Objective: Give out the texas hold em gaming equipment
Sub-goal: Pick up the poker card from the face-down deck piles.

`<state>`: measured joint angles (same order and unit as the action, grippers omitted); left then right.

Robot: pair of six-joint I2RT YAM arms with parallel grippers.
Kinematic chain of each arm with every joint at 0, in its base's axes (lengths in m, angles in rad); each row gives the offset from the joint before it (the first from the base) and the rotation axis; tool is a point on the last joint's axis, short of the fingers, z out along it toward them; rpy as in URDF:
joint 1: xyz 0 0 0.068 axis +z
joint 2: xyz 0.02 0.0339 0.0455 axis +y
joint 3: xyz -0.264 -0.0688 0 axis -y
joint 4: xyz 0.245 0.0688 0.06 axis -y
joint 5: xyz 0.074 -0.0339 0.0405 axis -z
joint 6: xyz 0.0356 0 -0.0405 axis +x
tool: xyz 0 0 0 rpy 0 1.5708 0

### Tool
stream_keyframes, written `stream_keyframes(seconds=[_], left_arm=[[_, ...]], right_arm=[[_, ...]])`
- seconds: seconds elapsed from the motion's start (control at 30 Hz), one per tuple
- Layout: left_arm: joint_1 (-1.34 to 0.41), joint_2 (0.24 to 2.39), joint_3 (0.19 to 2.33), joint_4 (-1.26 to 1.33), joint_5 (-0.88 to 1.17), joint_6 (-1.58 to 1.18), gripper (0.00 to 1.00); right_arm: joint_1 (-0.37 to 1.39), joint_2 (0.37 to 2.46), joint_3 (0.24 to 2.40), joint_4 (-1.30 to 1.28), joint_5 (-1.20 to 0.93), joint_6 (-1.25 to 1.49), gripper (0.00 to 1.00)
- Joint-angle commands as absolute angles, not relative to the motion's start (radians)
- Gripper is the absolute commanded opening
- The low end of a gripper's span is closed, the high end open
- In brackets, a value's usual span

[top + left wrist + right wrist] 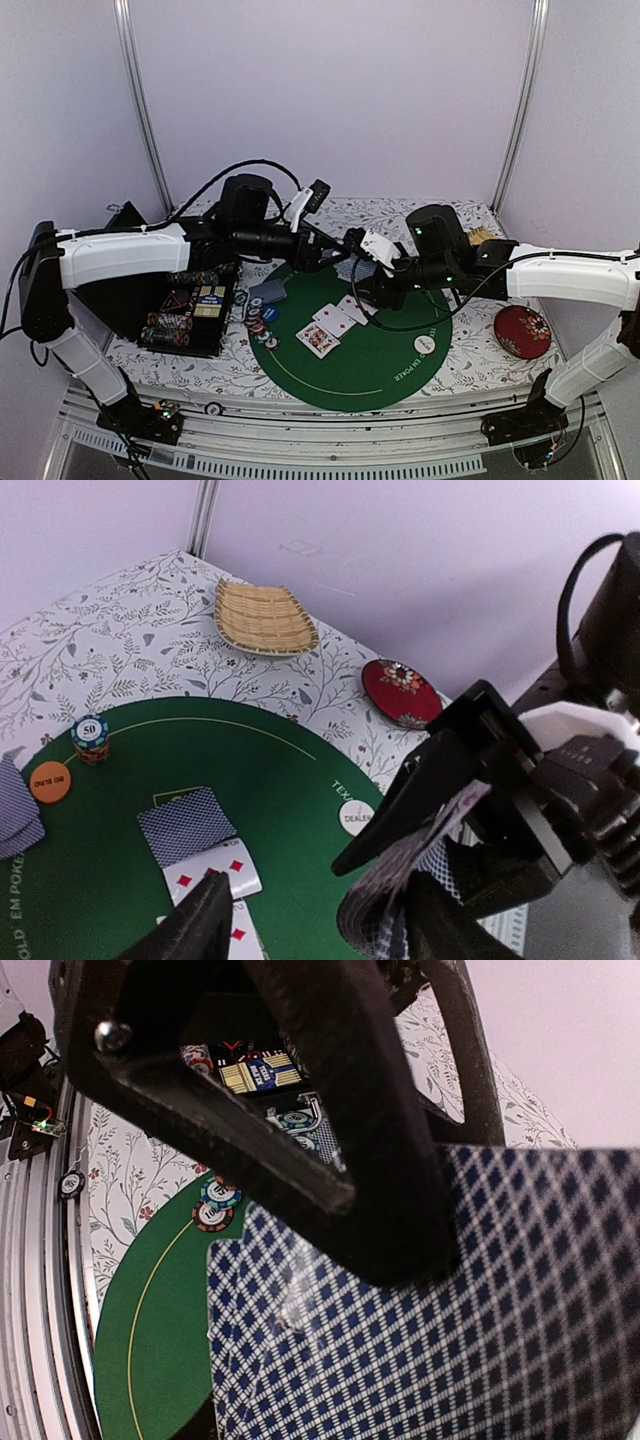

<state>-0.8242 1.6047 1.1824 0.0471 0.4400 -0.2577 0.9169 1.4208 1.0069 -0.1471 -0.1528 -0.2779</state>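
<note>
My right gripper point(367, 288) is shut on a thick deck of playing cards point(392, 885) and holds it tilted above the green felt mat point(380, 370). The deck's blue-checked back point(450, 1350) fills the right wrist view under one black finger point(360, 1160). My left gripper point(320, 930) is open, and the deck's edge sits just inside its right finger point(445, 920). On the mat lie face-up cards point(330, 325), a face-down card point(187, 825), a chip stack point(90, 739), an orange disc point(50, 777) and a white dealer button point(357, 817). More chips point(260, 322) sit at the mat's left rim.
A black chip case point(190, 310) stands left of the mat. A red round dish point(522, 331) lies at the right. A wicker tray point(265, 620) rests at the back right. Both arms cross over the mat's far half, close together.
</note>
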Motion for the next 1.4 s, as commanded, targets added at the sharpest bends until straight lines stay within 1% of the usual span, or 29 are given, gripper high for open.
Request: stream_keyframes(seconds=[0.0, 0.1, 0.13, 0.2, 0.37, 0.67, 0.97, 1.1, 1.23, 1.37], left_arm=[[-0.837, 1.603, 1.222, 0.015, 0.424, -0.231, 0.50], [-0.837, 1.576, 1.208, 0.012, 0.396, -0.224, 0.25], [-0.836, 1.567, 1.202, 0.013, 0.388, -0.224, 0.20], [-0.838, 1.552, 1.189, 0.018, 0.395, -0.222, 0.13], [-0.839, 1.536, 1.175, 0.020, 0.440, -0.222, 0.00], [-0.828, 1.484, 1.152, 0.017, 0.415, -0.220, 0.00], [-0.754, 1.412, 1.094, 0.149, 0.444, -0.354, 0.00], [-0.683, 1.393, 1.069, 0.236, 0.439, -0.437, 0.00], [-0.618, 1.471, 1.087, 0.264, 0.376, -0.512, 0.00], [-0.609, 1.681, 1.197, 0.255, 0.421, -0.579, 0.00]], right_arm=[[0.924, 1.424, 1.033, -0.123, -0.157, -0.287, 0.44], [0.924, 1.413, 1.024, -0.120, -0.152, -0.287, 0.44], [0.924, 1.410, 1.022, -0.119, -0.151, -0.286, 0.44], [0.925, 1.403, 1.017, -0.117, -0.144, -0.287, 0.44], [0.924, 1.393, 1.014, -0.120, -0.125, -0.290, 0.44], [0.919, 1.374, 0.998, -0.126, -0.095, -0.290, 0.44], [0.854, 1.347, 0.956, -0.119, -0.103, -0.268, 0.44], [0.803, 1.333, 0.933, -0.124, -0.085, -0.241, 0.43], [0.757, 1.313, 0.928, -0.159, -0.042, -0.223, 0.44], [0.699, 1.279, 0.919, -0.202, -0.015, -0.207, 0.44]])
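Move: The face-down deck stands on edge in the right gripper, its middle about 3 cm to the right of the left hand, 1 cm nearer the base and 2 cm lower. On the mat some 22 cm below the left hand, the middle face-up card is about 2 cm ahead and 1 cm right, the face-down pile roughly 10 cm ahead and 9 cm right, and the big blind button 23 cm ahead and 3 cm right. From the right hand the deck's middle is about 2 cm ahead, 2 cm left and 3 cm above. The deck's outer card is pinched as the left fingers, already around it, shut fully; the left hand draws it up off the deck, then carries it left and up and swings it forward, about 7 cm left and 7 cm forward in all, fingers turning counter-clockwise and tipping up some 15 degrees. The right hand keeps its grip on the deck, almost still at first, then withdraws right and forward, turning clockwise. ##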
